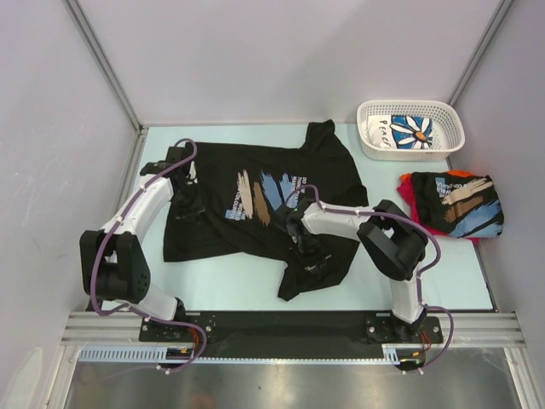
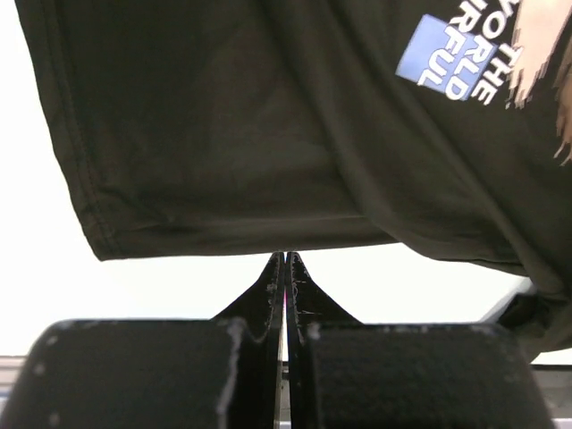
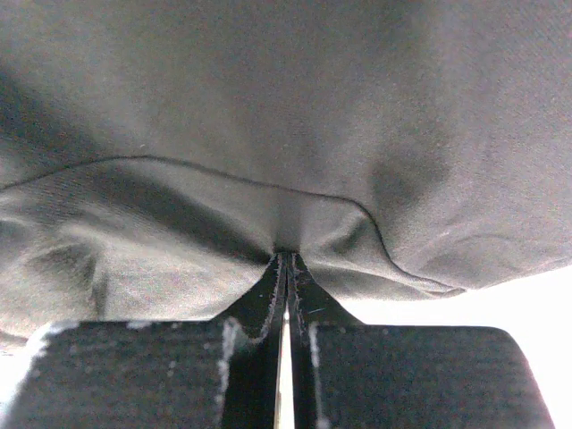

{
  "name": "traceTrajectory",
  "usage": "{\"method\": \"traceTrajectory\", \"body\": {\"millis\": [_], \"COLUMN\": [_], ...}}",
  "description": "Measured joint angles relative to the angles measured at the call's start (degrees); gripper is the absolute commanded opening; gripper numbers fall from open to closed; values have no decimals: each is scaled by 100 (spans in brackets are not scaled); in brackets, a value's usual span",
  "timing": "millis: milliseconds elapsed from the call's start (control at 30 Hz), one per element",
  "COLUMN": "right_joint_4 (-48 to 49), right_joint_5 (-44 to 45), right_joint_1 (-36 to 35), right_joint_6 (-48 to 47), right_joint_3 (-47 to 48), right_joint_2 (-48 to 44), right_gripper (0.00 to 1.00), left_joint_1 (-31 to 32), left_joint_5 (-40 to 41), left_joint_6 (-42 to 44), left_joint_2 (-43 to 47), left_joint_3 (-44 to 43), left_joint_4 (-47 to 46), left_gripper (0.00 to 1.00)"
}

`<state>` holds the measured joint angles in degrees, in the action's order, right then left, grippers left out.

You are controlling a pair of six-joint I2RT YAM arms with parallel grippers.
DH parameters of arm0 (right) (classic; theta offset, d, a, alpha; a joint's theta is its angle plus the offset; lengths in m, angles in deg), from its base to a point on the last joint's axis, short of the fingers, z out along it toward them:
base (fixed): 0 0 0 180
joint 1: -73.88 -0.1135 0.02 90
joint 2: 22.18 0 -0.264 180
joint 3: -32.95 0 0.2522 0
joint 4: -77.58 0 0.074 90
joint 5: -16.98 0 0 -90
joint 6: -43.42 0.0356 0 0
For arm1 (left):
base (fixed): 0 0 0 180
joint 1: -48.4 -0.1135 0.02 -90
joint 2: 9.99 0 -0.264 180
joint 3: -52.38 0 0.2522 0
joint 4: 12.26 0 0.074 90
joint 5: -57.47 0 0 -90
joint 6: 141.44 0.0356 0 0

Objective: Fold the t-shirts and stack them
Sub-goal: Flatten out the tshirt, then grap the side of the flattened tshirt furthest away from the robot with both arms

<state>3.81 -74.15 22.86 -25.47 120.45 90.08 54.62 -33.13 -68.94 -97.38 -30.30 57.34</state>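
Note:
A black t-shirt (image 1: 213, 170) with a tan, blue and white print lies spread and rumpled across the middle of the table. My left gripper (image 1: 181, 189) is shut above its left edge. In the left wrist view the closed tips (image 2: 285, 255) hover above the dark cloth (image 2: 223, 134). My right gripper (image 1: 300, 239) is shut on the shirt's lower middle. In the right wrist view the cloth (image 3: 268, 107) puckers into the closed tips (image 3: 288, 255). At the right, a folded black printed t-shirt (image 1: 464, 204) lies on a red one (image 1: 410, 194).
A white lattice basket (image 1: 453, 136) stands at the back right, with a white t-shirt with a blue daisy print (image 1: 409, 132) inside it. Grey walls close in the table on three sides. The arm bases sit on a rail along the near edge.

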Motion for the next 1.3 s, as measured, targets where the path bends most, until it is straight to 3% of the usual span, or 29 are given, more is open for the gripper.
{"method": "traceTrajectory", "body": {"millis": [467, 700, 800, 833, 900, 933, 967, 1033, 1167, 1300], "right_joint_4": [-713, -984, -1071, -1106, -1058, -992, -898, -662, -240, 170], "right_joint_5": [-155, 380, 802, 990, 1325, 1502, 1648, 1932, 2426, 2651], "right_joint_1": [-365, -389, -348, -313, -192, -105, 22, 361, 1303, 2094], "right_joint_6": [33, 170, 221, 236, 238, 229, 190, 26, -439, -957], "right_joint_3": [-632, -459, 168, 494, 1145, 1434, 1668, 1989, 2446, 3003], "right_joint_2": [46, 76, -107, -216, -518, -702, -898, -1283, -1447, -691], "right_gripper": [0, 0, 0, 0, 5, 6, 9, 16, 54, 64], "left_joint_1": [-98, -101, -101, -101, -103, -103, -105, -109, -125, -212], "left_joint_5": [251, 280, 192, 164, 85, 39, 22, -17, -98, -192], "left_joint_6": [-2, -4, -4, 0, 7, -24, 13, -13, -35, 4], "left_joint_2": [-146, -149, -28, 35, 280, 431, 551, 776, 603, -673], "left_joint_3": [31, 68, 44, 17, -114, -181, -249, -461, -1204, -2575], "left_joint_4": [205, 234, 201, 181, 57, -72, -164, -420, -844, -992], "left_gripper": [0, 0, 15, 41, 70, 90, 99, 100, 99, 100]}}
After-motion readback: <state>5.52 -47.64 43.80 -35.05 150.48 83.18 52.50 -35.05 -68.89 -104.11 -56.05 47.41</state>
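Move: The left hand hovers about 10 cm above the dark t-shirt; the shirt's far hem corner lies some 19 cm ahead and 4 cm to its left, the near hem corner about 11 cm back and 8 cm left, and the print 4 cm ahead and 15 cm right. The right fingertips are down on the cloth near the near sleeve, whose tip is about 6 cm back and 6 cm left; the far sleeve lies some 32 cm ahead and 2 cm right, the basket 33 cm ahead and 23 cm right. With its closed fingertips still pressed on the cloth, the right hand drags the near sleeve side about 6 cm back and 5 cm right, then lifts off and swings some 28 cm forward and 19 cm up towards the far sleeve, tipping its fingers outward about 45 degrees and opening to about half. The left hand merely eases a little left and back above the shirt, then rises and travels forward about 13 cm each way over the hem side, tilting its fingers outward some 30 degrees and opening wide. ##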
